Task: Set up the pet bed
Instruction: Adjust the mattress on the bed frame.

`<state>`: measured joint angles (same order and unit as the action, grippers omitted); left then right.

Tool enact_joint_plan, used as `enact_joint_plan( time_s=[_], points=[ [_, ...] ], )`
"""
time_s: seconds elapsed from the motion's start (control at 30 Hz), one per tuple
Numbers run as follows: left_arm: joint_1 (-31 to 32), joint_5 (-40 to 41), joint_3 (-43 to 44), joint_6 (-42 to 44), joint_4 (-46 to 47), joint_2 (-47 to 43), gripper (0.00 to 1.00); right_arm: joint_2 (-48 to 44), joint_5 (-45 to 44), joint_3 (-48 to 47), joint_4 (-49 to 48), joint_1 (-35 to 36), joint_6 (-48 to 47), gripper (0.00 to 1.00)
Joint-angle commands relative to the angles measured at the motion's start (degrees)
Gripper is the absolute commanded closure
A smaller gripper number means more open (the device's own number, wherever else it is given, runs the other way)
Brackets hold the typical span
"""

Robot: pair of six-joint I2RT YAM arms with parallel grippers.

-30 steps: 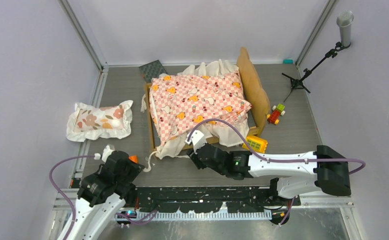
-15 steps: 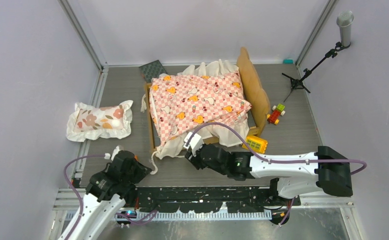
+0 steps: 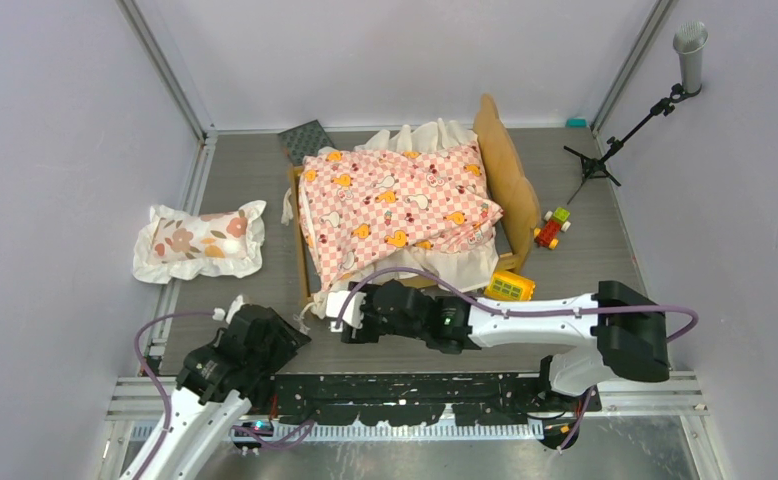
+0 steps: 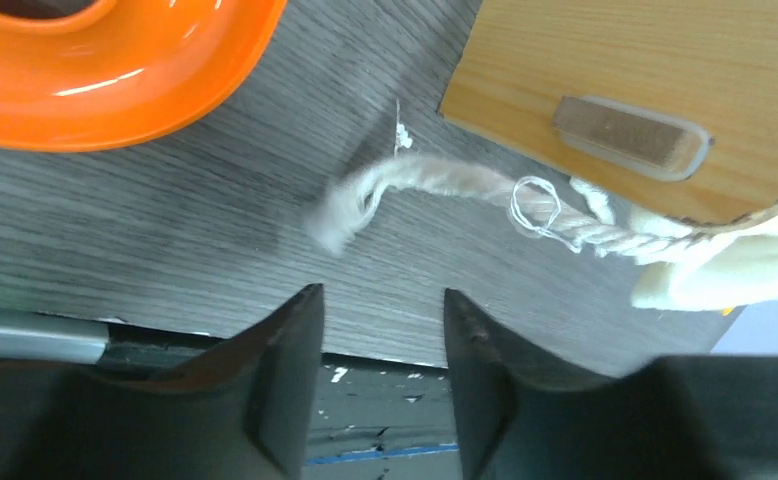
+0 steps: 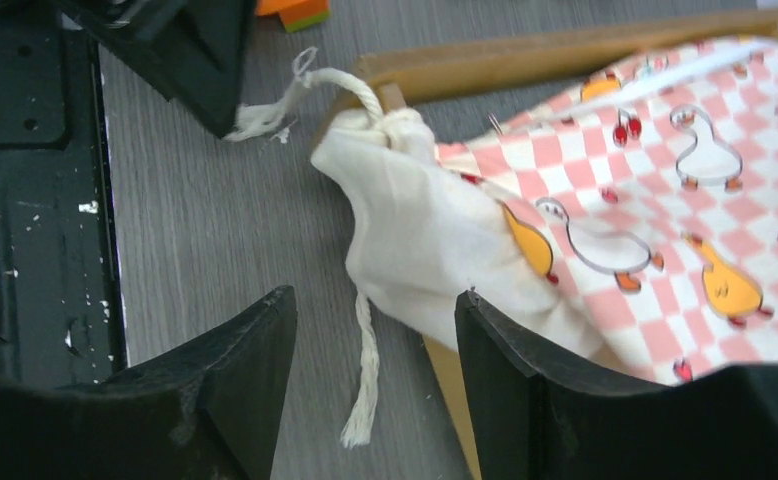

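Observation:
The pet bed (image 3: 513, 165), a tan wooden frame with a wavy headboard on its right, stands mid-table under a pink-checkered duck sheet (image 3: 395, 200). At the bed's near left corner, my right gripper (image 3: 343, 318) is open. In the right wrist view, its fingertips (image 5: 375, 300) straddle a dangling white cord (image 5: 365, 370) below the knotted cream ruffle (image 5: 405, 220), without touching either. My left gripper (image 3: 295, 335) is just left of that corner, open and empty. In the left wrist view, its fingertips (image 4: 380, 295) sit short of a frayed cord end (image 4: 435, 180) by the frame's underside (image 4: 605, 50).
A floral ruffled pillow (image 3: 200, 240) lies at the left. A dark grey flat panel (image 3: 305, 140) sits behind the bed. A yellow toy (image 3: 510, 287) and a red-green toy (image 3: 553, 228) lie right of it, near a tripod stand (image 3: 615, 140). An orange object (image 4: 115, 70) is by the left gripper.
My left gripper has gone from shut to open and edged toward the bed corner. The right arm slid left along the bed's near edge, and its jaws widened.

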<state>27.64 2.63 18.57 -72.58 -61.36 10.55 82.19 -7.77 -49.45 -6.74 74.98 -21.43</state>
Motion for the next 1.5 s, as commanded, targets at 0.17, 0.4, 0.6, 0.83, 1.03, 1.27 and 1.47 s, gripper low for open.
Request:
enact_joint_plan(
  time_s=[0.17,0.4,0.6,0.83,1.03,1.27,1.47],
  points=[
    [-0.22,9.21,12.26,6.87,0.39,8.47,0.35,6.99,11.31,-11.72,6.26,-2.99,-17.68,0.35],
    [-0.22,12.92,18.30,12.06,2.39,16.16,0.33,12.71,15.55,-17.77,11.96,-6.37,-19.99,0.36],
    [-0.22,13.18,18.53,11.77,3.86,15.58,0.32,16.40,17.03,-21.51,16.25,-6.91,-21.52,0.38],
    [-0.22,12.51,18.14,12.29,4.85,16.01,0.32,17.08,13.56,-21.30,14.51,-7.01,-20.93,0.61],
    [-0.22,11.09,17.75,12.98,7.78,17.91,0.32,14.57,12.09,-18.79,12.77,-7.09,-19.78,0.74],
    [-0.22,9.23,17.82,14.35,11.43,21.51,0.33,12.44,10.22,-17.25,12.87,-7.25,-19.24,0.86],
    [-0.22,8.06,17.74,15.70,14.20,23.86,0.34,10.68,8.56,-16.58,12.79,-7.39,-17.98,0.99]
  ],
)
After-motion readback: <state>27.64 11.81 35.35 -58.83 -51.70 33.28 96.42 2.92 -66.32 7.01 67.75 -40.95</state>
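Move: The white cloth below the knot at the bed frame's near-left corner is about 4 cm ahead of the right hand, 4 cm to its left and 3 cm lower. The knot is 5 cm ahead and 8 cm left; the mattress's middle is some 25 cm ahead and 10 cm right. The just-freed cord end is 2 cm ahead of the left hand and slightly below, the knot 8 cm ahead and 4 cm right, the orange toy 9 cm left and 3 cm ahead. Leftward, then forward and down, the right hand reaches about 7 cm onto the white cloth below the knot, yawing some 15 degrees counter-clockwise and rolling; its open fingers shut and pinch the cloth, then ease back right about 1 cm and slightly up. Rising about 7 cm and travelling forward 6, the left hand opens wider, ending open above the cord beside the frame corner. ##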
